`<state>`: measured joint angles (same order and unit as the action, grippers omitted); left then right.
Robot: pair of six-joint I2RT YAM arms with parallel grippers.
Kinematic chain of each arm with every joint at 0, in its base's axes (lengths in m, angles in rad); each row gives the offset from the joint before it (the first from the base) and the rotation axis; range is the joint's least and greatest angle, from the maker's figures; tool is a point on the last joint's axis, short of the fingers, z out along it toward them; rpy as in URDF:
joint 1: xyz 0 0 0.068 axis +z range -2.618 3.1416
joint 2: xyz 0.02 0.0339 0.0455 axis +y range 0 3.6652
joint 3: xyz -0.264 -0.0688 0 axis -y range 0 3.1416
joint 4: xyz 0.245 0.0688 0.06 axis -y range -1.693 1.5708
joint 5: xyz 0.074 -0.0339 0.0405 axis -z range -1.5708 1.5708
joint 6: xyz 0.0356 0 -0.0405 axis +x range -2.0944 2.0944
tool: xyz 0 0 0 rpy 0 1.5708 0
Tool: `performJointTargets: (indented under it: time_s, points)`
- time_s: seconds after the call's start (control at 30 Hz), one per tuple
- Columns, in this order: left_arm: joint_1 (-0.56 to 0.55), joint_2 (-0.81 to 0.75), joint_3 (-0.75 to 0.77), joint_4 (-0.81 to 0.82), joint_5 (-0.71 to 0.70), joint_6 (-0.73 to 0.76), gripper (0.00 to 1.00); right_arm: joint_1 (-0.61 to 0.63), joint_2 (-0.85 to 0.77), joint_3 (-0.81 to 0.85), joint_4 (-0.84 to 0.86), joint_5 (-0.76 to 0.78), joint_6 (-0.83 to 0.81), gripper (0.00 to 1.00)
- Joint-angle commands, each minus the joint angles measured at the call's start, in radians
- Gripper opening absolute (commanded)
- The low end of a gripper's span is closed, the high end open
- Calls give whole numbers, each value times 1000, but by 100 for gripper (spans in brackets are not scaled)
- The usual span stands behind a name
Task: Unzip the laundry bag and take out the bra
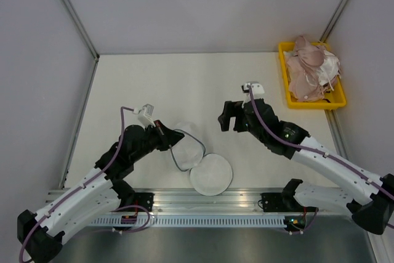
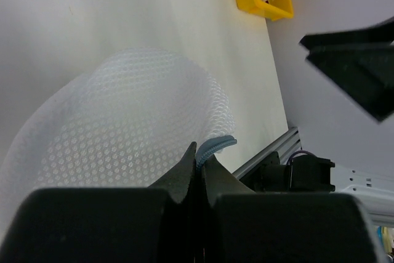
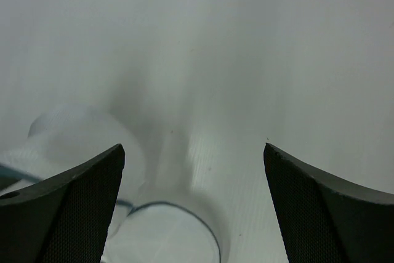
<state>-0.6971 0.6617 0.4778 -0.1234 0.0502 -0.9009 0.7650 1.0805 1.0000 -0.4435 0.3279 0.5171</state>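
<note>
The laundry bag lies open near the table's front, as a white mesh dome (image 1: 186, 145) with a dark zipper rim, joined to a flat round half (image 1: 211, 174). My left gripper (image 1: 166, 132) is shut on the blue-grey zipper rim (image 2: 217, 145) at the dome's (image 2: 123, 121) edge. My right gripper (image 1: 226, 119) is open and empty, hovering right of the bag. Below its fingers, the right wrist view shows the round half (image 3: 166, 232). No dusty rose-pink bra shows outside the yellow bin in any view.
A yellow bin (image 1: 287, 90) at the back right holds a heap of pale peach-pink and white garments (image 1: 313, 69). It also shows in the left wrist view (image 2: 261, 1). White walls enclose the table. A metal rail (image 1: 209, 204) runs along the front edge.
</note>
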Motion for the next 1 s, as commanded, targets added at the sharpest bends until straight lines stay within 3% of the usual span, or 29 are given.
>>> performJointTargets:
  time_s: [0.0,0.13,0.37,0.63,0.8,0.97]
  points:
    - [1,-43,-11,39,-6,-7,2,138,-120,-75,65,-24,96,98]
    - [1,-114,-31,38,-10,8,2,253,-186,-219,155,-70,174,98]
    - [1,-215,-70,2,-47,-3,2,269,-264,-487,281,-53,358,98]
    - [1,-267,-139,-53,-139,-61,2,299,-295,-573,235,0,489,98]
    - [1,-272,-214,-56,-249,-174,2,332,-240,-613,282,-26,534,97]
    - [1,-401,-368,-45,-390,-393,2,346,-217,-624,272,-29,567,96]
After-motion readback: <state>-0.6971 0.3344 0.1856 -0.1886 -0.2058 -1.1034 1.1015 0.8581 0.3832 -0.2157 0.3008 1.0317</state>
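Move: The bag's round lid, unzipped and spread flat, is roughly 15 cm back from the open right hand, 9 cm to its left and 20 cm below. The bag body sits about 7 cm back, 14 cm left and 16 cm down from that hand, its rim in the left fingers some 18 cm left, 6 cm back and 4 cm lower. From the left hand, the lid is about 8 cm back, 9 cm right and 16 cm below. Back first and a little left, then mostly down, the right hand comes in swiftly towards the lid, about 13 cm back and 15 cm lower in all, its fingers still wide open and tipping downward. The left hand keeps its pinch on the rim, rises a touch, then sinks well below its start while drawing the bag some 5 cm left and turning counter-clockwise. ##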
